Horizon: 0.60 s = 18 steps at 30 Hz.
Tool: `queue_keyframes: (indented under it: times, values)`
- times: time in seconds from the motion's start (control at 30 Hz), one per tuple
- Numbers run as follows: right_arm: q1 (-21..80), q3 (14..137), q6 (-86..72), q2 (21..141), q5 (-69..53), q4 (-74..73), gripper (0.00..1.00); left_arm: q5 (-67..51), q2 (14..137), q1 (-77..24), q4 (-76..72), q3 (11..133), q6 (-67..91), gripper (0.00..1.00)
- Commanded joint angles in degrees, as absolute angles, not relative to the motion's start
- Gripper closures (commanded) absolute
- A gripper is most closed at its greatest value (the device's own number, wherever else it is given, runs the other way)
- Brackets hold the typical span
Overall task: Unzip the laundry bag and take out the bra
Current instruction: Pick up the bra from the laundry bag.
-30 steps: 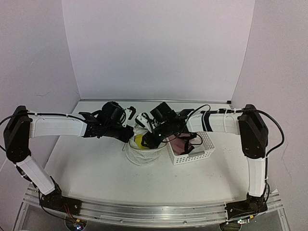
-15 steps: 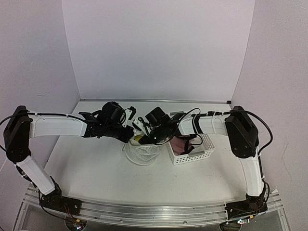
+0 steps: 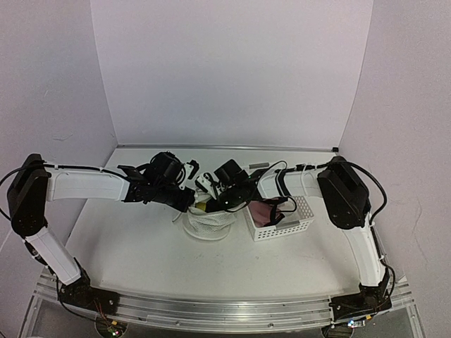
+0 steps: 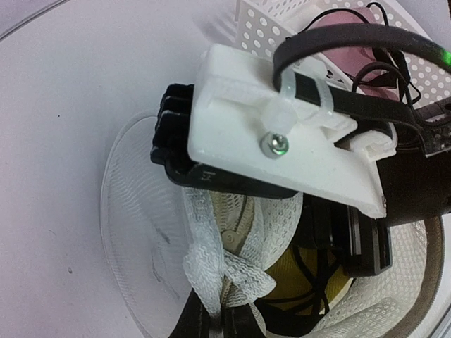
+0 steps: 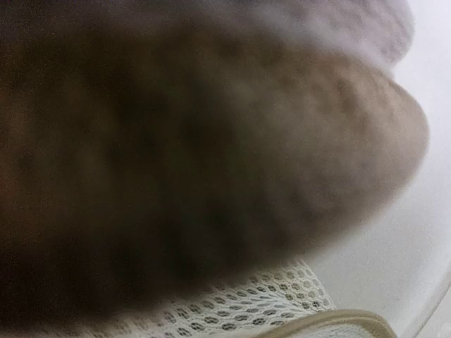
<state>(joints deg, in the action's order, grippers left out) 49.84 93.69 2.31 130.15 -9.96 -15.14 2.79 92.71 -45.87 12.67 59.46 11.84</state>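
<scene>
The laundry bag stands open-topped at mid-table, white mesh with a wire rim. My left gripper is at its left rim; in the left wrist view the gripper is shut on the bag's woven zipper edge. The bra lies inside, yellow with black straps, and shows as a yellow patch from above. My right gripper reaches down into the bag's mouth over the bra; its black fingers are partly hidden. The right wrist view is a dark blur over mesh.
A white lattice basket holding pinkish cloth and black cords stands directly right of the bag and shows in the left wrist view. Both forearms reach in low from either side towards the table's middle. White walls close in the back and sides.
My right gripper has moved left and down into the bag's mouth, and its elbow has swung inward. The left gripper has kept its hold on the rim, and the bag sits slightly lower.
</scene>
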Motion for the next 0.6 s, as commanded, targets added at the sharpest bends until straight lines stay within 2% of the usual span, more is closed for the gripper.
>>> queue_keyframes:
  times: [0.0,0.07,0.57]
  values:
    - [49.8,93.2,1.8,131.0,-11.2,-16.1,0.89,3.1,92.4,-46.2,10.2,59.9,11.3,1.0]
    - [49.8,92.1,2.0,129.9,-11.2,-15.9,1.0,3.3,92.4,-46.2,10.3,59.8,11.3,1.0]
    - [49.9,81.3,1.8,115.0,-12.1,-7.6,1.0,9.3,92.6,-46.2,12.1,59.3,13.8,1.0]
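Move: My right fingers are already down in the laundry bag's mouth, half shut on the yellow-and-black bra: its middle lies level ahead, about 2 cm to the left and 1 cm below. The bag edge pinched by my left hand is some 7 cm left, 9 cm up. The basket's middle is roughly 19 cm to the right and 2 cm farther out. From my left hand the bra lies about 6 cm right, 1 cm ahead and 8 cm below. I finish shutting my right fingers on the bra's black straps, settling about half a centimetre deeper. Then, gripper closed, I turn around and draw the bra back and to the right towards the basket, roughly 2 cm each way and rising about 2 cm from the lowest point. My left hand keeps its pinch on the bag edge, holding nearly still against the pull. ##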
